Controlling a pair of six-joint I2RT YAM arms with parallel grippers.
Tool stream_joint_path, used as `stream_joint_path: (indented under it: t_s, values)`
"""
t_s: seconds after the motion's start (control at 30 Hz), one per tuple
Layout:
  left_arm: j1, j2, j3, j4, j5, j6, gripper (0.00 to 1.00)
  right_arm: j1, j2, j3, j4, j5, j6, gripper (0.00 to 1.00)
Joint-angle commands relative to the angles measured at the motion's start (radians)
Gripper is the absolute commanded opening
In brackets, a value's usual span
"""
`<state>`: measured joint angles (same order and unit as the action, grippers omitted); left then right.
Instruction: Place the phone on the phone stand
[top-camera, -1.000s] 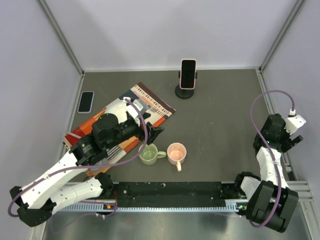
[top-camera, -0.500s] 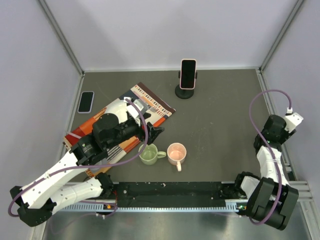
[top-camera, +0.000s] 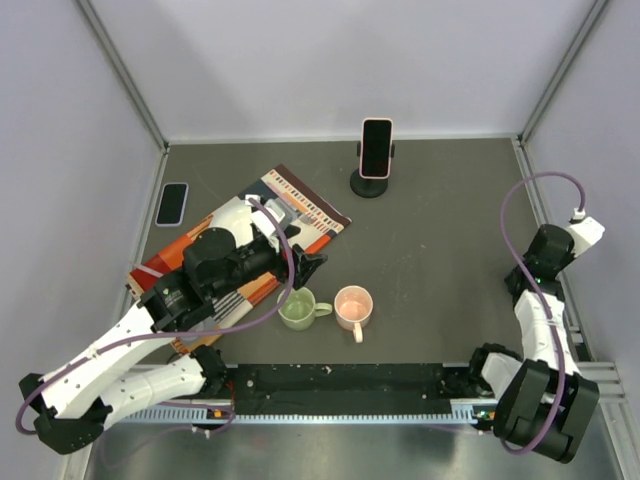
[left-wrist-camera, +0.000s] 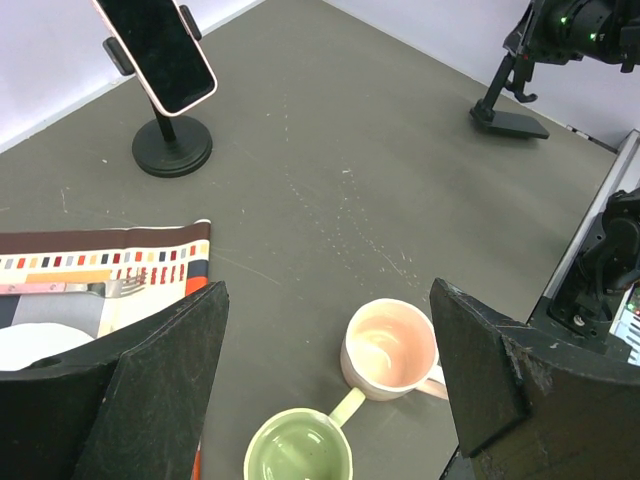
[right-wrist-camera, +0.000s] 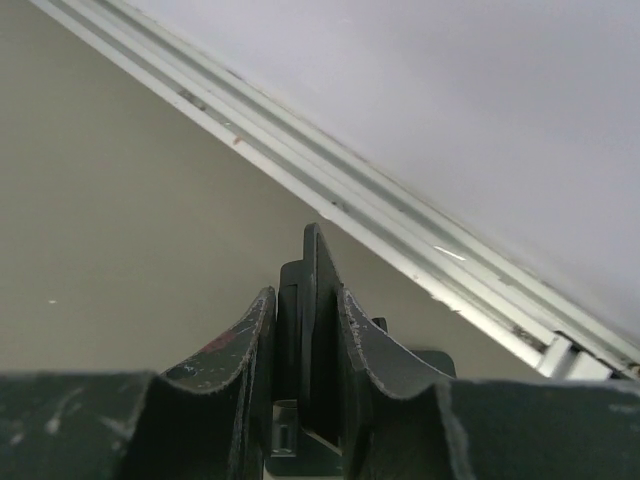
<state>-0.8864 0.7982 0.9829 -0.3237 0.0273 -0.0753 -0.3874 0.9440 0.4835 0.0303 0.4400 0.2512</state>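
A dark phone (top-camera: 172, 203) in a pale case lies flat at the table's left edge. A second phone (top-camera: 376, 147) (left-wrist-camera: 160, 50) sits upright on a round-based stand (top-camera: 369, 185) (left-wrist-camera: 172, 155) at the back. A small black phone stand (left-wrist-camera: 508, 108) with a flat foot stands at the right edge. Its thin upright plate (right-wrist-camera: 316, 330) is between my right gripper's (right-wrist-camera: 304, 292) fingers, which are shut on it. In the top view the right gripper (top-camera: 541, 272) hides that stand. My left gripper (top-camera: 310, 265) (left-wrist-camera: 328, 290) hangs open and holds nothing.
A green mug (top-camera: 297, 310) (left-wrist-camera: 298, 455) and a pink mug (top-camera: 353, 306) (left-wrist-camera: 390, 350) stand just below the left gripper. A colourful placemat (top-camera: 300, 205) with a white plate and fork lies under the left arm. A metal rail (right-wrist-camera: 400, 215) and wall run close behind the right gripper.
The right gripper's jaws have gone from wide open to shut on the black stand's plate, and its wrist has turned. The left arm has not moved.
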Motion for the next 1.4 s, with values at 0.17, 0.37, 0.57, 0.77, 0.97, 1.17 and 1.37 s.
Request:
stream_joint_path:
  t_s: [0.17, 0.37, 0.57, 0.77, 0.97, 1.17, 1.37]
  values:
    - [-0.003, 0.019, 0.005, 0.041, -0.02, -0.014, 0.86, 0.283, 0.225, 0.228, -0.091, 0.357, 0.415, 0.0]
    - [-0.002, 0.01, -0.007, 0.051, -0.081, -0.05, 0.86, 0.525, 0.529, 0.545, -0.323, 0.537, 0.675, 0.0]
    - [-0.003, -0.028, -0.023, 0.037, -0.135, -0.093, 0.86, 0.65, 0.736, 0.768, -0.527, 0.617, 0.81, 0.0]
    - [-0.003, -0.036, -0.024, 0.011, -0.167, -0.107, 0.87, 0.725, 0.78, 0.762, -0.532, 0.603, 0.774, 0.21]
    - [-0.003, -0.007, -0.013, 0.032, -0.173, -0.098, 0.86, 0.742, 0.736, 0.681, -0.248, 0.12, 0.263, 0.69]
    - [-0.003, 0.003, -0.024, 0.061, -0.164, -0.106, 0.87, 0.742, 0.57, 0.58, -0.153, -0.386, -0.073, 0.94]
    - [-0.003, 0.025, -0.033, 0.081, -0.136, -0.109, 0.86, 0.667, 0.492, 0.53, -0.099, -0.61, -0.342, 0.98]
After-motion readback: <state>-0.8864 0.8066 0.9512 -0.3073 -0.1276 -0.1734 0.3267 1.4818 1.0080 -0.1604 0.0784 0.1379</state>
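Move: My right hand already pinches the black stand near its top. It is bound for clear table about 17 cm ahead of my right hand, 25 cm to its left and 9 cm below. The phone on the phone stand is roughly 14 cm farther out and 14 cm left of that spot; the pink mug is some 21 cm nearer and 17 cm left of it. From my idle left hand the spot is about 20 cm ahead, 24 cm right and 28 cm below. Keeping the black stand pinched, I carry it low with my right hand, forward and left about 16 cm each way, towards the phone stand. There I slow, open my fingers wide and let go, sinking a little as I swing on left another 12 cm or so; the wrist turns some 60 degrees counter-clockwise, and I rise slightly at the end. ##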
